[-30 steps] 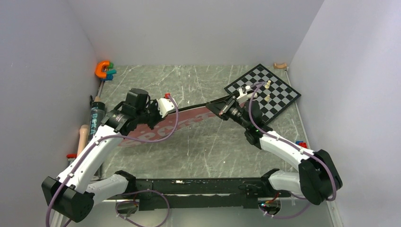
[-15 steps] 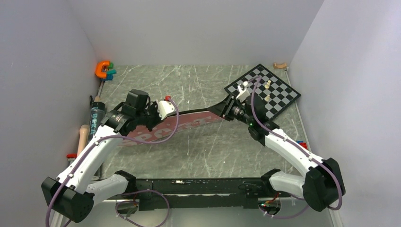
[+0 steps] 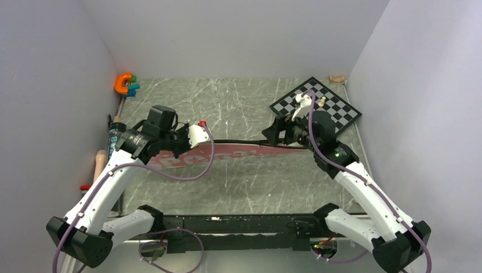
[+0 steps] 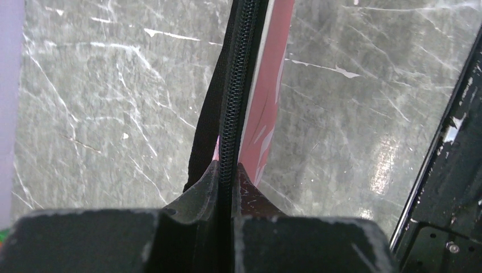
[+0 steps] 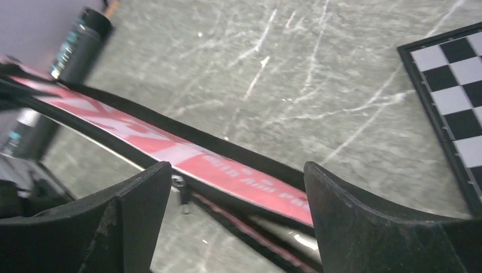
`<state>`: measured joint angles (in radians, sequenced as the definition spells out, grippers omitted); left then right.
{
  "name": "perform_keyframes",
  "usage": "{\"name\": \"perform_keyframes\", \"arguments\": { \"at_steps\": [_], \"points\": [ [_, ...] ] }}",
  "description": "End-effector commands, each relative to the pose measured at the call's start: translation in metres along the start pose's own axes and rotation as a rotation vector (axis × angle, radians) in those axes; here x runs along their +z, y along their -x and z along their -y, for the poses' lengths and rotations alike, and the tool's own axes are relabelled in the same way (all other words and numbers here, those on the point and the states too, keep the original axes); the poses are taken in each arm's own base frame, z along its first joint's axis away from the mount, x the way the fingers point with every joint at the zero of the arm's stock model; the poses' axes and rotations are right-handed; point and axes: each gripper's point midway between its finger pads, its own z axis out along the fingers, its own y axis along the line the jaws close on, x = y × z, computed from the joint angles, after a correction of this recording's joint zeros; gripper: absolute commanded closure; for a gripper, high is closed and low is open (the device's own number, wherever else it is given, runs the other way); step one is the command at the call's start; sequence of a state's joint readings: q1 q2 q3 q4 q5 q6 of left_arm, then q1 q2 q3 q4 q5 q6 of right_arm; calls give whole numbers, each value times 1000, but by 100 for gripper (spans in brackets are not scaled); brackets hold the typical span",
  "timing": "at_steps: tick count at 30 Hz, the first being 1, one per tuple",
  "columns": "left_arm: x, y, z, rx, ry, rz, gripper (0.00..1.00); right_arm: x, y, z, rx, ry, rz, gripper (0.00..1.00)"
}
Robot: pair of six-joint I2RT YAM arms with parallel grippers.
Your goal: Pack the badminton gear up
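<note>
The pink racket bag stretches across the middle of the table, its narrow end to the right. My left gripper is shut on the bag's black zipper edge and holds that side up, with the pink cloth beside it. My right gripper hovers open just above the narrow end, and the bag runs under its spread fingers without touching them. A small zipper pull hangs near the left finger. The dark tube lies by the left wall. Rackets and shuttlecocks are not in sight.
The chessboard with pale pieces lies at the back right, just behind my right gripper, and its corner is close in the right wrist view. The orange C-shaped toy sits in the back left corner. Walls close in on three sides.
My right gripper has opened and let go of the bag's narrow end, then drawn back to the right. The bag's right end has sunk toward the table. My left gripper keeps its hold.
</note>
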<state>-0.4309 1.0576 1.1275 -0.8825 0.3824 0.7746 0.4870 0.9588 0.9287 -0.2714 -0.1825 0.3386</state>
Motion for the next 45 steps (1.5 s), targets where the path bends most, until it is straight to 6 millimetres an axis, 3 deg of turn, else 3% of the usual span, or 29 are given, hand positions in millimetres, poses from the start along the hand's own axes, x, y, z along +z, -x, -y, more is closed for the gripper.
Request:
{"name": "perform_keyframes", "arguments": {
  "at_steps": [1,4,9,14,18,30,37,45],
  "points": [
    [-23,53,-2,176,-30,192,100,-22,-2,7,-294,-16,28,10],
    [-26,52,1,213,-62,194,100,-34,-2,-5,-401,59,21,10],
    [-28,50,-13,206,-74,204,100,-46,-19,-24,-518,186,-73,11],
    [-31,38,-28,198,-80,181,100,-60,-30,-39,-565,287,-140,12],
    [-31,37,-26,213,-98,187,100,-64,-39,-54,-555,392,-169,11],
    [-37,39,-16,281,-126,211,100,-43,-48,-38,-649,274,-232,11],
    [-39,42,-20,282,-108,210,100,-43,-75,-55,-667,367,-352,13],
    [-42,43,-21,299,-100,209,100,-46,-82,-54,-650,366,-352,17]
  ]
}}
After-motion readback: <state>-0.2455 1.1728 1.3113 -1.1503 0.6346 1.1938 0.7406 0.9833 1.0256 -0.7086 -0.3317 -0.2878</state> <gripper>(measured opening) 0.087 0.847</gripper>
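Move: The zip slider hangs on the bag's upper edge about 7 cm to the right hand's left, 2 cm back and some 6 cm below. The racket handles in the open end lie roughly 10 cm to this hand's right, 4 cm back and 10 cm down; the chessboard's middle is about 22 cm ahead, 25 cm right and 24 cm below. From the left hand, already pinching the closed zip, the slider is about 20 cm right, level ahead, 2 cm lower. Back about 10 cm, then down some 5 cm with a little leftward drift, the right hand comes over the bag towards the slider. It turns counter-clockwise by nearly 40 degrees and tips until the wide-open fingers point left and down, straddling the zip's open stretch. The left hand keeps its pinch, shifting about 2 cm left and up while turning some 15 degrees clockwise. ##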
